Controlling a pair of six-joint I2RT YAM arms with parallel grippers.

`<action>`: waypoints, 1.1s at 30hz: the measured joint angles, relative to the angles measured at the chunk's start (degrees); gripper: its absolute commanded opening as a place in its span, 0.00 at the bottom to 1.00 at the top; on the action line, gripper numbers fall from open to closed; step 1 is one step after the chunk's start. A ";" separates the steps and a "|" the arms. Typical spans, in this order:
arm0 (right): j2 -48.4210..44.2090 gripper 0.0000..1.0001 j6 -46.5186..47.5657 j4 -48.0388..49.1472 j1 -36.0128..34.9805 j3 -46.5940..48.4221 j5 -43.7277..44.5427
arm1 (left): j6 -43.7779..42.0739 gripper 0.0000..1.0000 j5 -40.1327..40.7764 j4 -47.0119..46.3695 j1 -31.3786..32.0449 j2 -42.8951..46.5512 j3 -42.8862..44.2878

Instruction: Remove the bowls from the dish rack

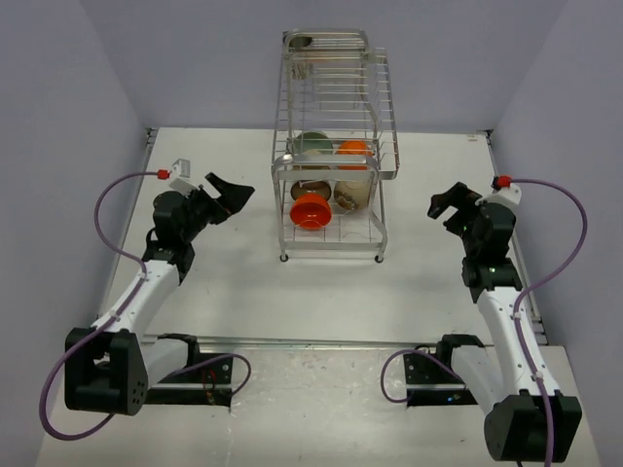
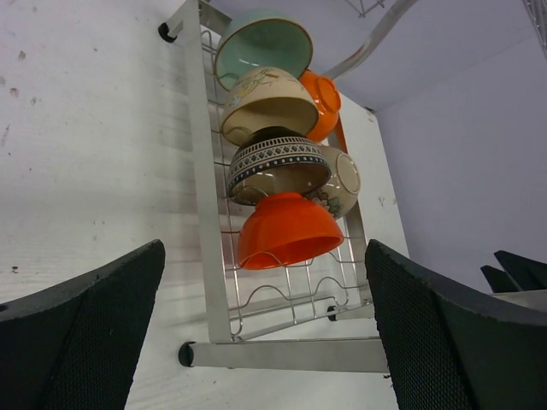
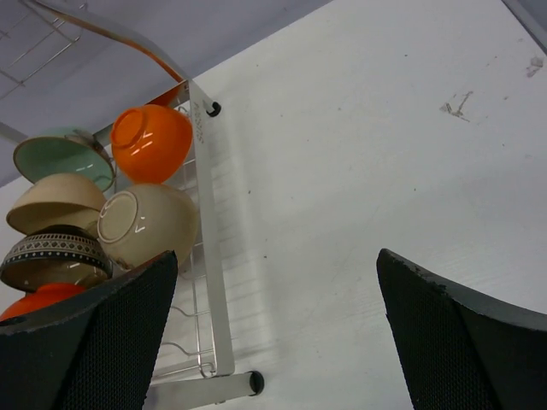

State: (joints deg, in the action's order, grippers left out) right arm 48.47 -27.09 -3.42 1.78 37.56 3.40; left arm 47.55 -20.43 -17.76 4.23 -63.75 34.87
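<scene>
The silver wire dish rack (image 1: 331,146) stands at the back middle of the table. It holds several bowls on edge: a mint green one (image 1: 313,144) and an orange one (image 1: 353,151) at the back of the bottom shelf, and another orange one (image 1: 311,210) and a beige one (image 1: 352,193) nearer the front. In the left wrist view, the rack (image 2: 208,222) shows mint (image 2: 261,47), cream (image 2: 269,104), patterned brown (image 2: 278,166) and orange (image 2: 289,229) bowls. My left gripper (image 1: 232,195) (image 2: 265,342) is open and empty, left of the rack. My right gripper (image 1: 443,202) (image 3: 278,333) is open and empty, right of the rack (image 3: 209,248).
Grey walls close in the white table (image 1: 224,282) at the back and both sides. The rack's top tier (image 1: 326,44) rises tall against the back wall. Purple cables (image 1: 574,243) loop beside each arm. The rack stands on small black feet (image 2: 186,354).
</scene>
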 measured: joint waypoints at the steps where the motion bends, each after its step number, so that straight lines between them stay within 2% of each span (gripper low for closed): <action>1: 0.02 0.99 -0.13 0.00 0.00 0.00 0.15 | 0.24 0.98 -0.09 0.02 0.24 -0.17 0.22; 6: 0.66 0.99 -0.26 -0.07 -0.02 0.02 0.17 | 4.79 0.93 -0.17 -0.35 3.52 -3.52 1.01; 13: 0.07 0.99 -0.24 -0.20 0.00 0.02 0.15 | 20.15 0.91 3.06 -3.04 10.71 -6.97 0.20; 17: -2.47 0.99 -0.15 0.28 -0.02 -0.22 0.15 | 27.61 0.90 4.57 -5.44 11.23 -7.67 0.09; 25: -4.26 0.99 -0.13 1.29 0.00 -0.98 0.13 | 37.53 0.82 4.87 -5.44 11.37 -11.30 2.64; 33: -4.31 0.99 -0.13 1.31 0.00 -1.27 0.15 | 47.19 0.76 -1.27 -7.96 11.61 -19.63 5.25</action>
State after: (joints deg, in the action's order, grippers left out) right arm 44.16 -27.22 -2.11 1.78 36.29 3.55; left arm 94.74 -21.69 -25.71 15.84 -83.37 40.12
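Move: The left hand, empty and open, has the orange bowl at the front of the lower rack about 18 cm to its right, some 7 cm ahead and 12 cm below. The patterned bowl stands about 7 cm beyond the orange one, and the cream bowl about 11 cm right of it and 5 cm farther out. The rack's left front foot is 10 cm to the hand's right, level with it, 20 cm below. From the right hand the orange bowl lies about 33 cm left, 10 ahead, 13 below. The left hand swings about 10 cm to its right towards the orange bowl, quickly at first with a small dip, then nearly pausing sideways before going on right, a little forward and down, to end beside the left front of the rack. All the while the wrist rolls some 45 degrees, its left side going down and the fingers turning a little more right and downward, while the gap between them narrows by about a fifth without closing on anything. ##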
